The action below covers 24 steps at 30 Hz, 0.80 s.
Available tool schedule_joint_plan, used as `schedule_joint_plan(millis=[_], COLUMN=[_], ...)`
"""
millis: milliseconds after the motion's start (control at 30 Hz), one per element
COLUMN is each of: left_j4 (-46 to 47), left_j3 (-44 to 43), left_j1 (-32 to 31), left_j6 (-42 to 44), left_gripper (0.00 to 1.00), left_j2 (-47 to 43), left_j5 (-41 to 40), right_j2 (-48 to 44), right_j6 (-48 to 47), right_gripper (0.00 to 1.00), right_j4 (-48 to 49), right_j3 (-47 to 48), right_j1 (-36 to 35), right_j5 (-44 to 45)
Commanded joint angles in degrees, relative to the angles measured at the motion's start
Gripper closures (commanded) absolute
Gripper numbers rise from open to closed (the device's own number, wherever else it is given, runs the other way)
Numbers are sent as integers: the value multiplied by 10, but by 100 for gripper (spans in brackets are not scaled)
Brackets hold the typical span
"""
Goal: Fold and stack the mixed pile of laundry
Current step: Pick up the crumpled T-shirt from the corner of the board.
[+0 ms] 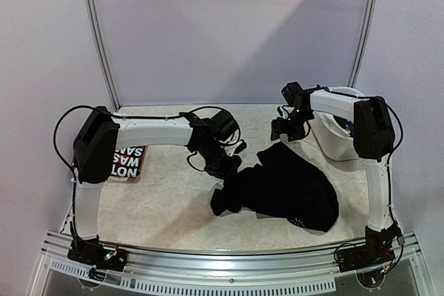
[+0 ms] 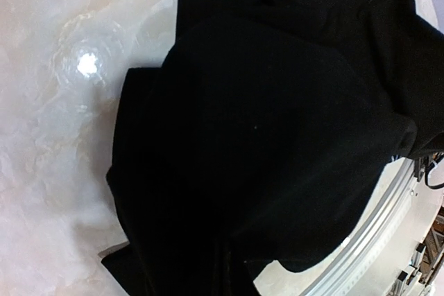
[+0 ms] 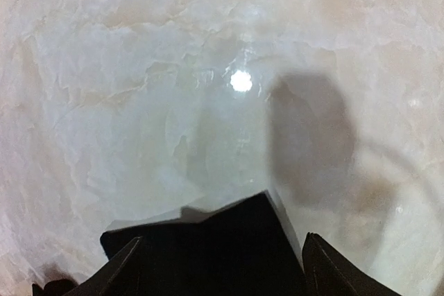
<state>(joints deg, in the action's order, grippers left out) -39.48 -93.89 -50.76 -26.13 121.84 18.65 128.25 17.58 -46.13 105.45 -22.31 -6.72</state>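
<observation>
A black garment [image 1: 284,188] lies crumpled right of the table's middle. My left gripper [image 1: 223,163] sits at its upper-left edge. In the left wrist view the black garment [image 2: 277,136] fills much of the frame and its folds run together at the bottom, where the fingers are hidden in the cloth; the gripper is shut on it. My right gripper [image 1: 284,129] hovers over the garment's far tip. It stands open, and a corner of the black garment [image 3: 208,240] lies between its fingertips [image 3: 132,258]. A red-black plaid garment with white lettering [image 1: 128,163] lies flat at the left, partly under the left arm.
A white basket [image 1: 338,140] stands at the right rear, beside the right arm. The metal rail of the table's near edge [image 2: 388,233] runs close to the black garment's hem. Pale marbled tabletop [image 3: 173,88] stretches beyond the right gripper.
</observation>
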Motion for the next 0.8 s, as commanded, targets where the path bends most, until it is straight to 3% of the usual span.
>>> schedule_joint_plan(millis=[0, 367, 600, 767], left_j4=[15, 18, 16, 24], left_j3=[25, 52, 64, 78], left_j1=[-9, -16, -24, -26], left_j6=[-8, -13, -13, -19], left_gripper=[100, 100, 100, 100], left_j2=[-38, -61, -66, -77], left_j5=[-3, -5, -7, -14], right_j2=[55, 131, 158, 152], right_j6=[-35, -47, -52, -52], right_gripper=[24, 32, 60, 86], right_j4=[-46, -81, -102, -96], right_j3=[63, 127, 147, 147], right_j1=[7, 7, 6, -1], right_j5=[-2, -33, -53, -68])
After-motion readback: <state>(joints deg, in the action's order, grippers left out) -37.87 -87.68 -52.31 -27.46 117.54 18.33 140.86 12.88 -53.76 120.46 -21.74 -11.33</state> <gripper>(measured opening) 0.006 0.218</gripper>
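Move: My right hand is poised over the T-shirt's far corner, which lies about 5 cm below, 1 cm ahead and 1 cm to the left. From that hand, the white basket stands roughly 28 cm right and 2 cm farther out. My left hand already pinches the shirt's left part; from it the far corner is some 20 cm ahead and 20 cm right, and the shirt's loose end lies about 9 cm back, 2 cm left. I lower my right hand about 3.5 cm onto the far corner of the T-shirt, easing a little forward and left, and once down I bring the wide-open fingers most of the way together over the cloth's edge. My left hand keeps its pinch, lifts a centimetre, then sinks again while drawing the shirt back about 2.5 cm and slightly left. ##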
